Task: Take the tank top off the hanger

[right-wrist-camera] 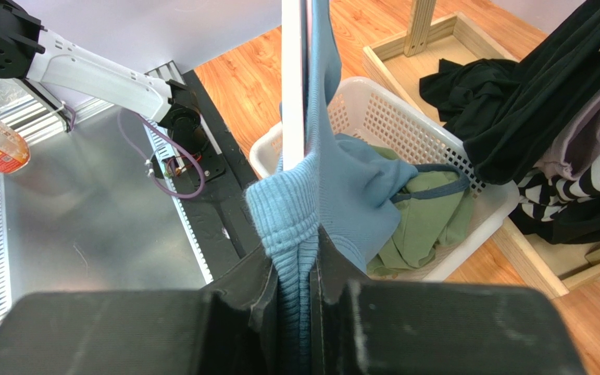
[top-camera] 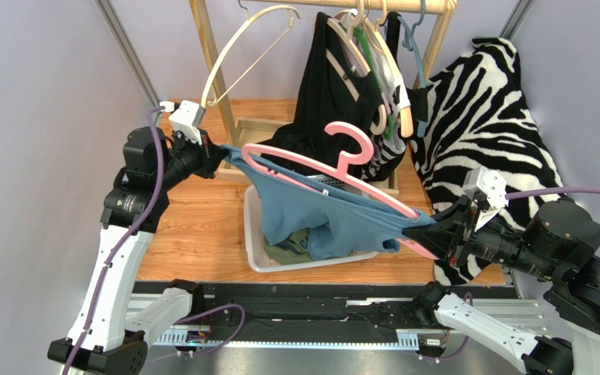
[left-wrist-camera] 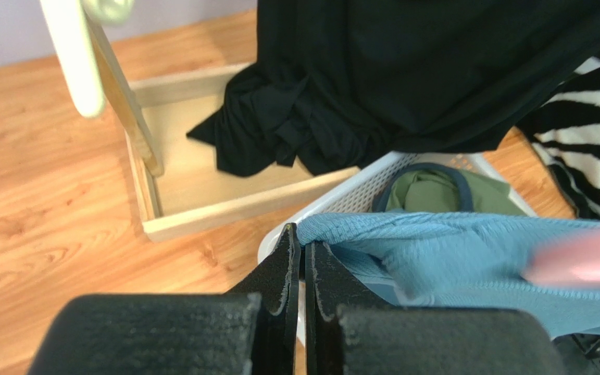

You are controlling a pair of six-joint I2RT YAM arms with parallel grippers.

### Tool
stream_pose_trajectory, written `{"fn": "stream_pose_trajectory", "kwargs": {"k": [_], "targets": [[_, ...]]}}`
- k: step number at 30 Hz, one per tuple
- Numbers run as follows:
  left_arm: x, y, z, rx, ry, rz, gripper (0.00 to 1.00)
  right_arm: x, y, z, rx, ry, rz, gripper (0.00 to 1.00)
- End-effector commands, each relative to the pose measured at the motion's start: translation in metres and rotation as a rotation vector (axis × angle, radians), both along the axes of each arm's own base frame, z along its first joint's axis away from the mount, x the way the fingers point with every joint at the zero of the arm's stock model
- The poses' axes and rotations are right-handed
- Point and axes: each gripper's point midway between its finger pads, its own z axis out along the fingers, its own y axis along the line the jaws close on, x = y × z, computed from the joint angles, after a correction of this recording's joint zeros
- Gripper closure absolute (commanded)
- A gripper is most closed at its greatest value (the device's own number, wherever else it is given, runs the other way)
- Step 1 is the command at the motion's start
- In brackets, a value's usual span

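The blue tank top [top-camera: 334, 215] hangs stretched on a pink hanger [top-camera: 342, 160] above the white basket. My left gripper [top-camera: 223, 152] is shut on the top's left edge; in the left wrist view the blue fabric [left-wrist-camera: 467, 250] runs right from the gripper [left-wrist-camera: 303, 246], and the hanger [left-wrist-camera: 585, 262] is a pink blur. At the top's right end, by the hanger's right tip, my right gripper [top-camera: 416, 232] is shut on it. In the right wrist view a bunched ribbed fold of the tank top [right-wrist-camera: 334, 180] is pinched in the gripper [right-wrist-camera: 294, 269].
A white basket [top-camera: 253, 234] under the top holds a green garment [top-camera: 291, 244]. Behind it a wooden rack [top-camera: 244, 125] carries black clothes [top-camera: 330, 94] and an empty cream hanger [top-camera: 233, 55]. A zebra-print cloth [top-camera: 491, 109] lies at the right.
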Motion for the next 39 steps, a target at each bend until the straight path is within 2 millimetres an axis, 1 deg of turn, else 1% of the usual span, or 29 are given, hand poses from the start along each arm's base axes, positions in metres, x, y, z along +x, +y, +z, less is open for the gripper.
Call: {"fn": "stream_pose_trajectory", "kwargs": {"k": [1, 3, 4, 6, 7, 8, 9, 10, 11, 12, 13, 14, 15, 16, 18, 19, 21, 22, 23, 25, 27, 29, 31, 32, 33, 35, 36, 37, 39], "targets": [[0.017, 0.025, -0.007, 0.077, -0.057, 0.105, 1.00, -0.012, -0.008, 0.032, 0.075, -0.110, 0.021, 1.00], [0.013, 0.021, -0.012, 0.071, -0.048, 0.081, 1.00, -0.011, -0.009, 0.035, 0.083, -0.125, 0.015, 1.00], [0.010, 0.015, -0.016, 0.061, -0.038, 0.044, 1.00, -0.010, -0.009, 0.035, 0.085, -0.130, 0.012, 1.00], [0.001, 0.007, -0.018, 0.037, -0.025, -0.004, 1.00, -0.007, -0.005, 0.036, 0.088, -0.131, 0.013, 1.00], [-0.006, -0.002, -0.017, 0.021, -0.018, -0.066, 0.97, -0.006, -0.004, 0.036, 0.087, -0.131, 0.017, 1.00], [-0.013, -0.006, -0.015, 0.015, -0.016, -0.094, 0.88, -0.001, 0.001, 0.033, 0.078, -0.123, 0.022, 1.00], [-0.017, -0.009, -0.012, 0.014, -0.021, -0.119, 0.52, 0.001, 0.003, 0.033, 0.076, -0.122, 0.022, 1.00], [-0.026, -0.014, 0.003, 0.008, -0.054, -0.167, 0.35, 0.004, 0.005, 0.032, 0.071, -0.119, 0.019, 1.00], [-0.035, -0.015, 0.007, 0.016, -0.056, -0.192, 0.13, 0.009, 0.009, 0.030, 0.061, -0.111, 0.013, 1.00], [-0.042, -0.016, 0.014, 0.036, -0.082, -0.219, 0.04, 0.012, 0.011, 0.029, 0.053, -0.110, 0.011, 1.00], [-0.050, -0.017, 0.031, 0.056, -0.137, -0.246, 0.04, 0.015, 0.012, 0.029, 0.048, -0.110, 0.007, 1.00], [-0.057, -0.015, 0.035, 0.070, -0.149, -0.251, 0.04, 0.019, 0.014, 0.030, 0.047, -0.111, 0.000, 1.00], [-0.064, -0.013, 0.044, 0.103, -0.199, -0.266, 0.04, 0.023, 0.018, 0.029, 0.038, -0.101, 0.003, 1.00], [-0.072, -0.013, 0.056, 0.117, -0.244, -0.282, 0.04, 0.025, 0.020, 0.030, 0.037, -0.100, 0.001, 1.00], [-0.084, -0.012, 0.062, 0.156, -0.284, -0.309, 0.03, 0.032, 0.026, 0.029, 0.026, -0.089, 0.002, 1.00], [-0.093, -0.015, 0.069, 0.162, -0.311, -0.349, 0.03, 0.034, 0.028, 0.029, 0.024, -0.086, 0.003, 1.00], [-0.103, -0.017, 0.068, 0.186, -0.316, -0.395, 0.03, 0.039, 0.031, 0.030, 0.019, -0.080, -0.003, 1.00], [-0.109, -0.021, 0.067, 0.188, -0.321, -0.437, 0.03, 0.045, 0.033, 0.030, 0.015, -0.080, -0.015, 1.00], [-0.114, -0.021, 0.061, 0.198, -0.306, -0.455, 0.03, 0.046, 0.034, 0.031, 0.016, -0.080, -0.018, 1.00], [-0.114, -0.021, 0.056, 0.215, -0.316, -0.462, 0.03, 0.048, 0.038, 0.032, 0.020, -0.083, -0.011, 1.00], [-0.116, -0.023, 0.057, 0.214, -0.338, -0.473, 0.02, 0.049, 0.041, 0.032, 0.022, -0.084, 0.002, 1.00], [-0.118, -0.029, 0.060, 0.208, -0.366, -0.526, 0.02, 0.052, 0.045, 0.032, 0.006, -0.105, 0.020, 1.00], [-0.122, -0.035, 0.074, 0.199, -0.408, -0.571, 0.02, 0.053, 0.049, 0.032, -0.004, -0.105, 0.037, 1.00], [-0.115, -0.037, 0.077, 0.197, -0.403, -0.580, 0.02, 0.055, 0.052, 0.034, -0.010, -0.110, 0.047, 1.00], [-0.115, -0.038, 0.091, 0.200, -0.438, -0.579, 0.02, 0.055, 0.054, 0.036, -0.010, -0.119, 0.057, 1.00], [-0.104, -0.039, 0.103, 0.203, -0.467, -0.569, 0.02, 0.057, 0.061, 0.036, -0.019, -0.112, 0.087, 1.00], [-0.106, -0.039, 0.117, 0.205, -0.504, -0.562, 0.02, 0.056, 0.062, 0.040, -0.015, -0.125, 0.096, 1.00], [-0.105, -0.039, 0.127, 0.206, -0.543, -0.559, 0.02, 0.057, 0.064, 0.040, -0.017, -0.123, 0.104, 1.00], [-0.108, -0.041, 0.139, 0.201, -0.588, -0.567, 0.02, 0.057, 0.069, 0.041, -0.016, -0.117, 0.124, 1.00]]}}
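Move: The left hand still pinches the tank top's stretched edge, the pink hanger's left end about 4 cm to its right, 1 cm back and 2 cm above. The basket is some 20 cm right, 6 cm back, 30 cm below; the black top hangs about 18 cm ahead, 22 cm right, slightly lower. From the right hand, gripping tank top and hanger, that hanger end lies about 30 cm left, 19 cm ahead, slightly lower. Left dips, releases the tank top, retreats about 10 cm back and up; right carries the hanger forward-left. ##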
